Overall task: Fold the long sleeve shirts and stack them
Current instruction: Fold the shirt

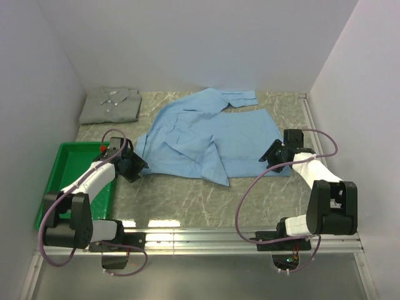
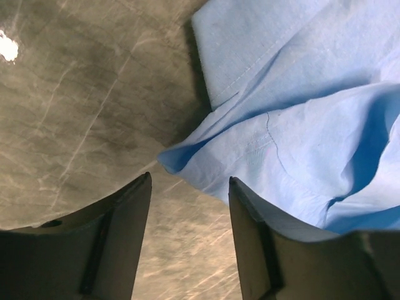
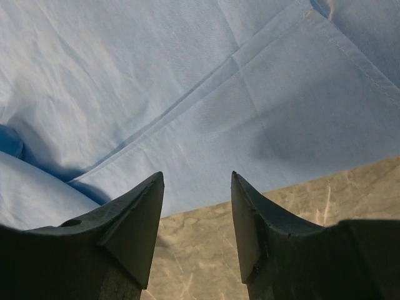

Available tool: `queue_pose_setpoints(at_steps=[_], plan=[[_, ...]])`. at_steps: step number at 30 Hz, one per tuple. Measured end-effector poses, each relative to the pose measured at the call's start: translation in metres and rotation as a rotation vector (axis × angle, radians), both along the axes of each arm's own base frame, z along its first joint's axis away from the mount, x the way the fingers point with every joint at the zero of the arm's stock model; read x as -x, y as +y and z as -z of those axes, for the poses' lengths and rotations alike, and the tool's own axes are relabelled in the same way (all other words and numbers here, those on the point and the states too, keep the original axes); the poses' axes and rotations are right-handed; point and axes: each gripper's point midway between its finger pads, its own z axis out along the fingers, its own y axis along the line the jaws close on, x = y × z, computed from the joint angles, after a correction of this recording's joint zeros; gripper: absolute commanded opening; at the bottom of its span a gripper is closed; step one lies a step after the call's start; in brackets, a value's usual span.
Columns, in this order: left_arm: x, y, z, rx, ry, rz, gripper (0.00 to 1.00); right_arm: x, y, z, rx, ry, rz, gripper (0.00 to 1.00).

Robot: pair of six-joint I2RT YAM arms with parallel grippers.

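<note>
A light blue long sleeve shirt [image 1: 212, 134] lies crumpled and partly spread across the middle of the table. A pale grey-green shirt [image 1: 111, 104] lies folded at the back left. My left gripper [image 1: 137, 165] is low at the blue shirt's left edge. In the left wrist view it [image 2: 189, 181] is open, with a corner of the blue shirt [image 2: 300, 125] just ahead of its fingertips and bare table between the jaws. My right gripper [image 1: 269, 156] is at the shirt's right front edge. Its jaws [image 3: 196, 178] are open at the blue hem [image 3: 206, 112], holding nothing.
A green plastic tray [image 1: 62, 164] sits at the left, beside and partly under the left arm. White walls close in the table at the back and both sides. A metal rail [image 1: 250, 234] runs along the near edge.
</note>
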Motion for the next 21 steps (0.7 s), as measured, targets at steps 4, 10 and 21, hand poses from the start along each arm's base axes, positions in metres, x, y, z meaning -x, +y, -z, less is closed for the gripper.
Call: queue_pose_setpoints(at_steps=[4, 10, 21], plan=[[-0.003, -0.001, -0.001, 0.015, -0.006, -0.026, 0.55, 0.002, -0.002, 0.004, 0.0, 0.002, 0.008, 0.54], [-0.005, -0.001, 0.003, 0.018, 0.005, -0.04, 0.53, 0.002, -0.007, 0.007, 0.0, 0.002, 0.022, 0.52], [-0.005, -0.001, 0.014, 0.012, 0.037, -0.056, 0.31, 0.007, -0.019, 0.024, -0.007, 0.036, 0.067, 0.51]])
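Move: The shirt's near-left corner lies about 1 cm ahead of the left hand, 1 cm to its right and 3 cm below; the green bin's middle is some 21 cm left and 4 cm back. The shirt's near-right corner is roughly 6 cm right of the right hand, 2 cm back and 5 cm below, with the folded sleeve end 19 cm left and 5 cm back. Left sinks 1.5 cm, fingers closing around the near-left corner; right, open, sinks 2.5 cm and right 2 cm. ##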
